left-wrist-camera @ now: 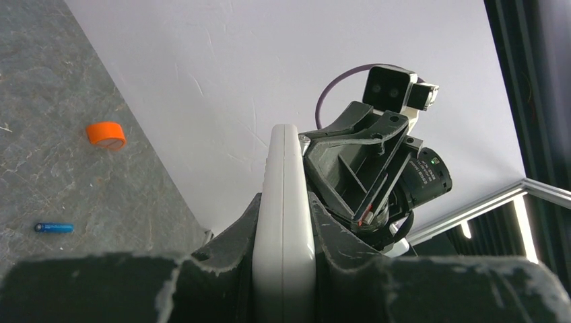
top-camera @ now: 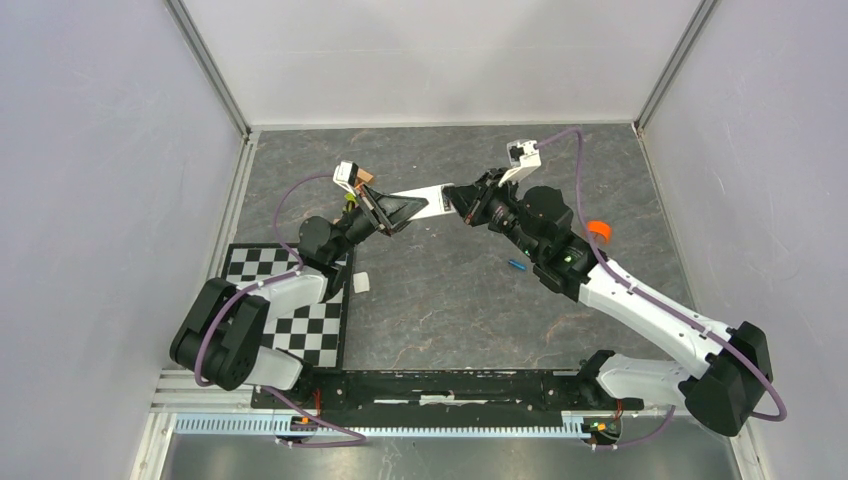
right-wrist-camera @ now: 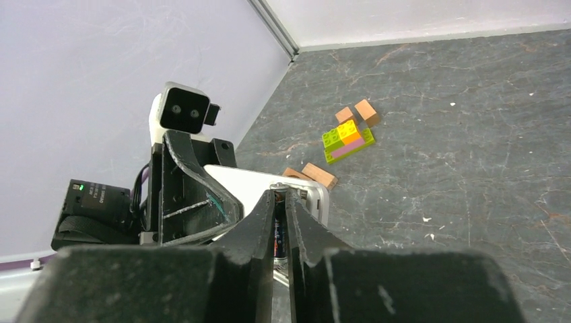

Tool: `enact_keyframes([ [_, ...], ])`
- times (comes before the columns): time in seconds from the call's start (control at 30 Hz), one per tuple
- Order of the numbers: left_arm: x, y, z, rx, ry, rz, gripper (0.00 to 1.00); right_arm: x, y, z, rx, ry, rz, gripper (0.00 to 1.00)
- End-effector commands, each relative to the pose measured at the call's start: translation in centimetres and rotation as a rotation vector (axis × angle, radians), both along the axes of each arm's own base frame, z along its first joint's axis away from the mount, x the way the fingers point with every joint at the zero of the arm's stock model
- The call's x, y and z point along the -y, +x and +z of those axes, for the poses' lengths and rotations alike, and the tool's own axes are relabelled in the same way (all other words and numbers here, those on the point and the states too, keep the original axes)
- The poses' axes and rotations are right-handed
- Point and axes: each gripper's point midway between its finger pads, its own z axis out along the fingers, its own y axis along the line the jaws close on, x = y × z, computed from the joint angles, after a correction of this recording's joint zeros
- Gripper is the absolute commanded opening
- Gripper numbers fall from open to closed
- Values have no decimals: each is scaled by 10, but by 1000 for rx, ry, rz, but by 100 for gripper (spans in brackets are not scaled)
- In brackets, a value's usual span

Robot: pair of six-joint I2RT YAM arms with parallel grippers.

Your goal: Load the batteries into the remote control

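Note:
My left gripper (top-camera: 388,213) is shut on the white remote control (top-camera: 422,203) and holds it above the table. In the left wrist view the remote control (left-wrist-camera: 283,195) stands edge-on, clamped between both fingers of my left gripper (left-wrist-camera: 285,202). My right gripper (top-camera: 460,199) is at the remote's right end. In the right wrist view my right gripper (right-wrist-camera: 279,193) is shut in front of a dark battery (right-wrist-camera: 279,232), whose metal tip sits at the open end of the remote control (right-wrist-camera: 236,183). A blue battery (top-camera: 516,265) lies on the table under the right arm.
An orange round cap (top-camera: 598,230) lies right of the right arm. A small white piece (top-camera: 360,282) lies by the checkerboard mat (top-camera: 300,320). Coloured toy bricks (right-wrist-camera: 347,141) and wooden blocks (right-wrist-camera: 367,112) sit at the far left, near the back wall.

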Motion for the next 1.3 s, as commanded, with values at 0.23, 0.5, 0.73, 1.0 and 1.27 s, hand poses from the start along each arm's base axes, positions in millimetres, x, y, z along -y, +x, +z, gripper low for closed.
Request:
enact_keyframes([
  [0.23,-7,-11,41,117,-112,-1,2,7,-5,-11,-29,-2,-11,26],
  [0.5,-7,-7,40,131,-104,12,2,16,-13,5,-31,39,-23,38],
  [0.73,-5,2,40,161,-71,54,2,32,-22,8,-73,119,-69,71],
  [1.0,-5,6,49,194,-74,71,2,17,-32,2,-155,357,12,94],
  [1.27,-4,9,52,205,-79,76,2,-2,-31,42,-131,570,111,94],
])
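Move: The right fingertips are already on a battery in the bay at the near end of the white remote, with the battery about 1 cm to the hand's left and level with it. The remote's middle is some 4 cm left, 1 cm back and 2 cm lower. A loose blue battery lies on the table roughly 16 cm right, 9 cm back and 31 cm below. From the left hand, still gripping the remote, the bay battery is about 5 cm right, 3 cm ahead and 2 cm higher. The right fingers let go of the battery in the bay, opening from nearly shut to wide as the hand backs off about 3 cm back and 3 cm right. It then dips a couple of centimetres, swings partly back left and ends rising, rolling some 20 degrees with its left side up. The left hand keeps its grip and raises the remote about 2.5 cm. ##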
